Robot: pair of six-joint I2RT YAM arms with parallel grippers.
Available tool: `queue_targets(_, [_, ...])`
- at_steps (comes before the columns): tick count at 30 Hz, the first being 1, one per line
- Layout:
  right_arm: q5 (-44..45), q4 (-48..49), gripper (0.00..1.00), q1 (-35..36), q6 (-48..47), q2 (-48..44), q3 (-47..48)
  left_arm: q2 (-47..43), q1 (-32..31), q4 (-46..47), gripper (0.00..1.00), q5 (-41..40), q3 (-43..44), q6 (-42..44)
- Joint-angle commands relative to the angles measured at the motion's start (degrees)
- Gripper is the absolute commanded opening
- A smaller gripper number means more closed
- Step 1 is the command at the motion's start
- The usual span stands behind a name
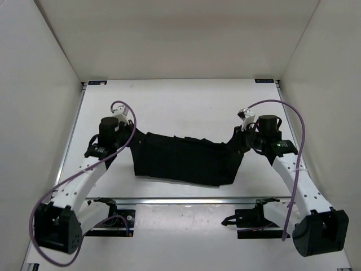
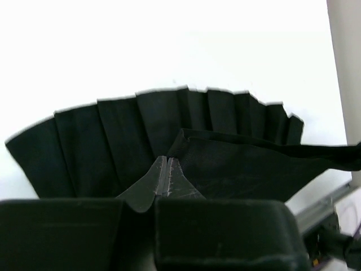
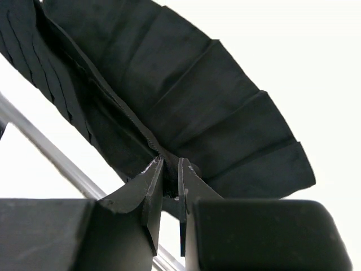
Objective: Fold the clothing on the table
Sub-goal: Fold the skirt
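Observation:
The clothing (image 1: 183, 161) is a black pleated garment stretched across the middle of the table (image 1: 180, 101), its top edge sagging between my two grippers. My left gripper (image 1: 133, 139) holds its left upper corner. In the left wrist view that gripper (image 2: 167, 160) is shut, its tips pinching a fold of the clothing (image 2: 113, 141), whose pleats fan out beyond. My right gripper (image 1: 240, 138) holds the right upper corner. In the right wrist view this gripper (image 3: 171, 164) is shut on a bunched edge of the clothing (image 3: 214, 101), and black cloth shows between the fingers.
A metal rail (image 1: 186, 200) runs along the table's near edge, just below the garment's hem, and shows in the right wrist view too as the rail (image 3: 51, 152). White walls close in the table on three sides. Purple cables (image 1: 293, 121) loop over both arms.

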Motion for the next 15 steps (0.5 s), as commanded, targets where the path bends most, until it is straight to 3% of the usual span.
queue_targets(1, [0.36,6.22,0.0,-1.93,0.64,2.7,3.26,4.76,2.64,8.46,0.0,1.26,2.37,1.38])
queue_targets(14, [8.18,13.42,0.0,-4.31,11.8,24.23,10.81,28.65,4.31,22.01,0.0,2.41,8.33,-0.29])
queue_targets(15, [8.97,14.65,0.0,-4.49,13.2,26.68,12.3,30.68,4.23,22.72,0.08,1.97,10.18,-0.55])
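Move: Both hands hold the skirt's stretched upper edge above the table. The bare table where it is headed lies about 10 cm ahead of each hand and roughly 10 cm below. The skirt's middle is some 7 cm back and 19 cm to the right of the left hand, or 19 cm to the left of the right hand; its near edge runs about 14 cm back of both, level sideways with that middle. Both hands carry the pinched skirt edge forward about 8 cm while sinking 5 to 6 cm, fingertips tipping down. ##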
